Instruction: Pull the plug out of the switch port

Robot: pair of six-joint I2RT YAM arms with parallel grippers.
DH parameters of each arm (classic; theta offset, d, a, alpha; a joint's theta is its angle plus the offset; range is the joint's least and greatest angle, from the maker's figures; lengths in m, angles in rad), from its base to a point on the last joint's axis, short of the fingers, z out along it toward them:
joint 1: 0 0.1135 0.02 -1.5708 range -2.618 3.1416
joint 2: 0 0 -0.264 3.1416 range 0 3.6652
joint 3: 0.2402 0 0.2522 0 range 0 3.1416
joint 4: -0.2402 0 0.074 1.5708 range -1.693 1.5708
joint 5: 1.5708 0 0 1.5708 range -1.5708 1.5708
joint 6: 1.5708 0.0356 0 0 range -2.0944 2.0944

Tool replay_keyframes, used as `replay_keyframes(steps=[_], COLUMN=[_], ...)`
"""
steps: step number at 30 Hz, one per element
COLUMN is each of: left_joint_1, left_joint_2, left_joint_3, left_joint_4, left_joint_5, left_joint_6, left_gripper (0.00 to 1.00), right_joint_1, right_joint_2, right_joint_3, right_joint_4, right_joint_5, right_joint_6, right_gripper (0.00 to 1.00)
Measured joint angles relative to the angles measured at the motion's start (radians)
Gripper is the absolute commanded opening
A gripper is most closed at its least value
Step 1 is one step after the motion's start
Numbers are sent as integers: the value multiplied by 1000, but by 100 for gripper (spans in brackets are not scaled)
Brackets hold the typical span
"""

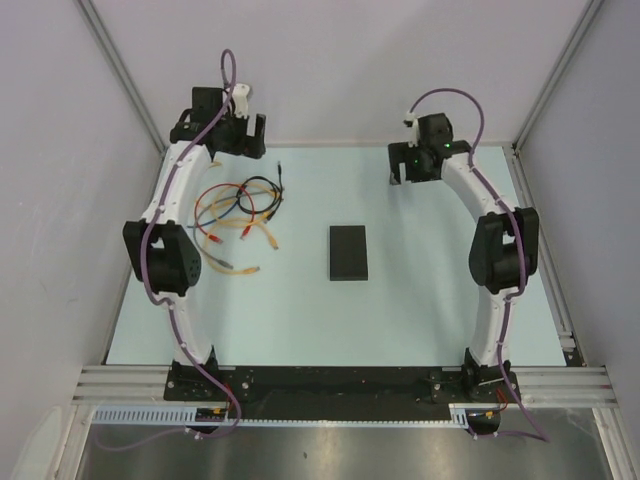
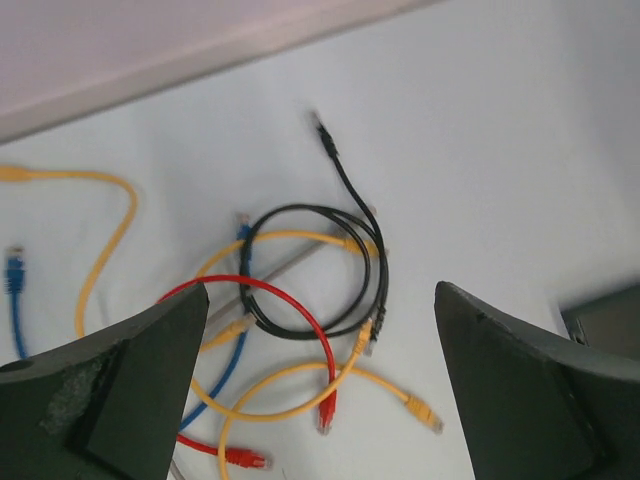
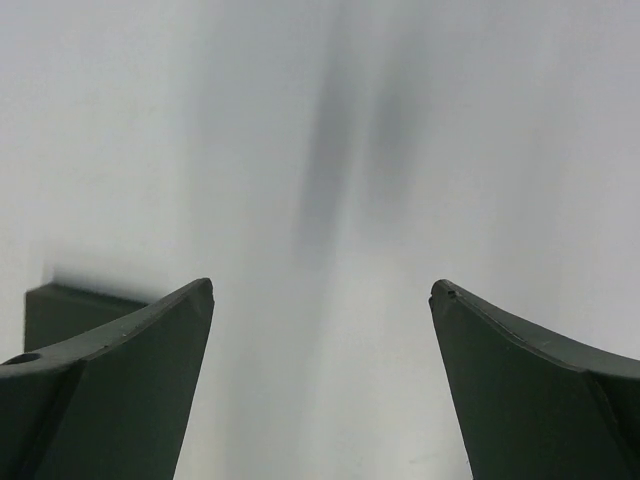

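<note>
The switch (image 1: 348,252), a flat matte-black box, lies alone at the table's middle, and no cable reaches it in the top view. Its corner shows at the right edge of the left wrist view (image 2: 605,315) and at the lower left of the right wrist view (image 3: 80,315). A heap of loose patch cables (image 1: 240,215), black, red, yellow and blue, lies at the left with their plugs free. I cannot tell which plug is the task's. My left gripper (image 1: 238,145) hangs open above the heap (image 2: 321,285). My right gripper (image 1: 412,175) is open over bare table (image 3: 321,283).
A black cable end (image 1: 280,166) points toward the back wall (image 1: 330,60). Grey walls close in the back and both sides. The black mounting rail (image 1: 330,385) with both arm bases runs along the near edge.
</note>
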Motion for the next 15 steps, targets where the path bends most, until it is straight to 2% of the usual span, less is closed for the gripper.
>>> replay_keyframes(steps=[4,7,11,13,15], left_joint_1=[-40,-89,-155,-174,-170], left_joint_2=[-45,-100,-143,-145,-147], left_joint_3=[-6,-105,-233,-258,-256], left_joint_4=[79,140,147,142,146], left_joint_5=[-123,-208,-235,-235,-237], left_joint_6=[-43,-61,-72,-76,-76], left_gripper=[100,99,99,100,100], right_joint_1=[-60,-90,-104,-101,-101], right_joint_2=[-16,-64,-182,-226,-228], right_joint_3=[29,-49,-216,-231,-225], right_joint_4=[-31,-13,-3,16,19], right_joint_5=[132,253,401,470,475], right_joint_6=[51,63,62,61,58], right_gripper=[97,98,99,98,97])
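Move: The black switch, its cables already out, lies about 16 cm to the right hand's left, 19 cm back and some 12 cm below. From the left hand it lies roughly 27 cm to the right, 21 cm back and 21 cm below. Down on the table, about 22 cm below the left hand, the black coil lies some 4 cm to its right and 5 cm back, and a red plug 1 cm to the right and 15 cm back. The right hand, empty and still wide open, sweeps about 14 cm to its right, away from the switch, easing back some 4 cm and rising a little late on, while the wrist swings some 25 degrees clockwise and its left side dips. The left hand, also empty and open, first climbs about 4 cm, then sinks back as it drifts some 5 cm right and a little back, high over the black coil and nearer the switch, neither hand touching anything. ##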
